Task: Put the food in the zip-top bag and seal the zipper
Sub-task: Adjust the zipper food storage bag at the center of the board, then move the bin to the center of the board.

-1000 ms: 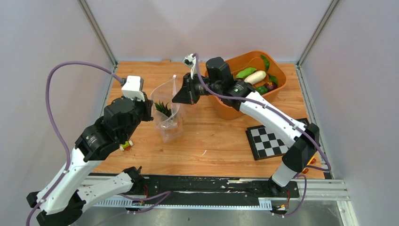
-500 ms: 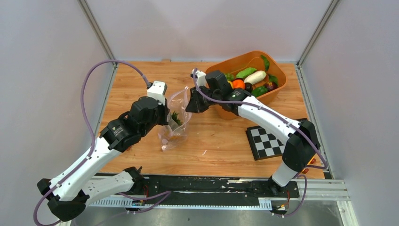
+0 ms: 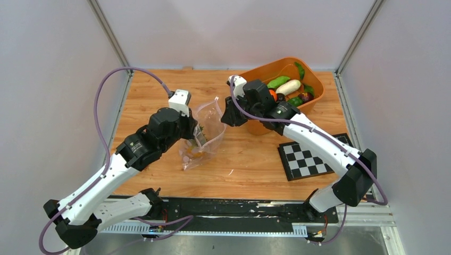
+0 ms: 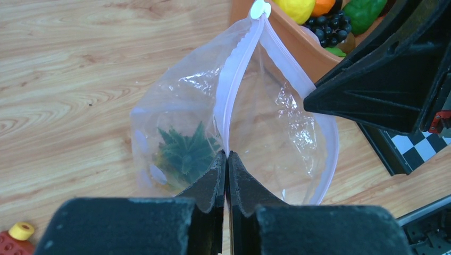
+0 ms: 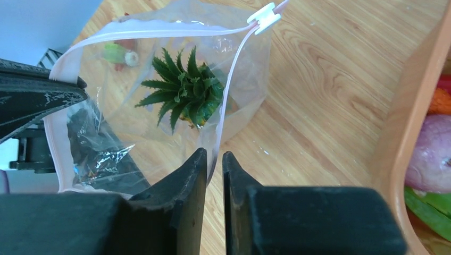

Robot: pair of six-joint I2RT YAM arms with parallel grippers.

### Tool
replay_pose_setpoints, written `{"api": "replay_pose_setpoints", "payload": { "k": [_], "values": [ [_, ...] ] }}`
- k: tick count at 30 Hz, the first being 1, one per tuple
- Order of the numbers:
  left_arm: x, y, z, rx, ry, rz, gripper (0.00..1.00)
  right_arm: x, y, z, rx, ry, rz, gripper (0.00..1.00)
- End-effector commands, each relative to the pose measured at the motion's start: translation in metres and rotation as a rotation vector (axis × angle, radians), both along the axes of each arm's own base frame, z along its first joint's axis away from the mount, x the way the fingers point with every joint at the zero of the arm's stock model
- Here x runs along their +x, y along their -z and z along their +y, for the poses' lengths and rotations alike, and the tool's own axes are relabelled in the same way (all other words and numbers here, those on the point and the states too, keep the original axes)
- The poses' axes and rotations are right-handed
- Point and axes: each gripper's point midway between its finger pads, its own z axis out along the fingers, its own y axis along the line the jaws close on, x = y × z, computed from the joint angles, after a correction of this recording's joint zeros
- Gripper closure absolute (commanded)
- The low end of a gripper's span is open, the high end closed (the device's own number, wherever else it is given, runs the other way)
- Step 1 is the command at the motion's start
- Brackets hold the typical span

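Note:
The zip-top bag (image 3: 207, 133) stands mouth-up in mid-table, its mouth held wide. A pineapple (image 5: 186, 93) lies inside it. My left gripper (image 4: 227, 154) is shut on the near stretch of the pinkish zipper (image 4: 234, 85). My right gripper (image 5: 214, 154) sits at the opposite rim with its jaws slightly apart, the zipper strip (image 5: 223, 101) running into the narrow gap. The white slider (image 5: 264, 17) is at the far end of the mouth. More food fills the orange tub (image 3: 315, 81): a white radish (image 3: 289, 86), green pieces (image 3: 277, 81), a lemon (image 4: 293, 6), dark grapes (image 4: 332, 24).
A black-and-white checkerboard (image 3: 303, 159) lies at the front right. A small yellow-red toy block (image 4: 16, 239) sits left of the bag. The tub's wall (image 5: 404, 133) is close on the right of my right gripper. Grey walls enclose the table.
Both arms have shifted right, carrying the bag closer to the tub. The bag's mouth is stretched wider. My right gripper's jaws have parted slightly; the left stays clamped.

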Motion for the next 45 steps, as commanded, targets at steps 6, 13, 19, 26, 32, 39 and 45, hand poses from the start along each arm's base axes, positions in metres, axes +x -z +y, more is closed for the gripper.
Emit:
{"api": "replay_pose_setpoints", "payload": {
  "k": [6,13,19,26,32,39,45],
  "values": [
    [0.004,-0.002,-0.014,-0.058,0.023,-0.007,0.93,-0.019,-0.055,-0.02,0.106,-0.034,-0.164,0.5],
    [0.003,-0.005,-0.015,-0.068,0.034,-0.016,0.93,-0.012,-0.087,-0.046,0.142,0.073,-0.304,0.33],
    [0.001,-0.008,-0.014,-0.078,0.042,-0.022,0.93,0.047,-0.07,-0.113,-0.015,0.445,-0.352,0.24],
    [-0.002,-0.008,-0.013,-0.083,0.047,-0.026,0.93,0.095,0.024,-0.135,-0.126,0.429,-0.072,0.22],
    [-0.004,-0.008,-0.014,-0.08,0.062,-0.023,0.93,0.075,0.068,-0.088,-0.041,0.094,0.093,0.14],
    [-0.004,-0.008,-0.012,-0.07,0.056,-0.026,0.93,0.021,0.087,-0.042,0.001,-0.177,0.189,0.14],
    [-0.003,-0.009,-0.011,-0.066,0.056,-0.028,0.93,0.029,0.082,-0.041,-0.08,-0.06,0.115,0.14]
  ]
}}
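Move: The orange basket's middle is about 23 cm to the right of the right hand and 16 cm ahead, some 16 cm below. Inside its near-left part, the purple onion lies roughly 13 cm right and 9 cm ahead; the bag with the pineapple hangs about 10 cm left and 2 cm back, and the checkered board is some 42 cm right and 11 cm back. From the left hand, the basket is about 36 cm right, 18 cm ahead, 17 cm below. The right hand spreads its fingers wide and comes free of the bag's rim, rising some 7 cm and then arcing right and forward over the basket's near-left wall before dropping about 17 cm from the top of the arc, down beside the purple onion. With the fingers still open and one bearing on the inside of the left wall, it then reverses and drags the basket back and to the left, towards the bag, by roughly 8 cm back and 10 cm left, while the left hand keeps its pinch on the bag's rim almost in place. ##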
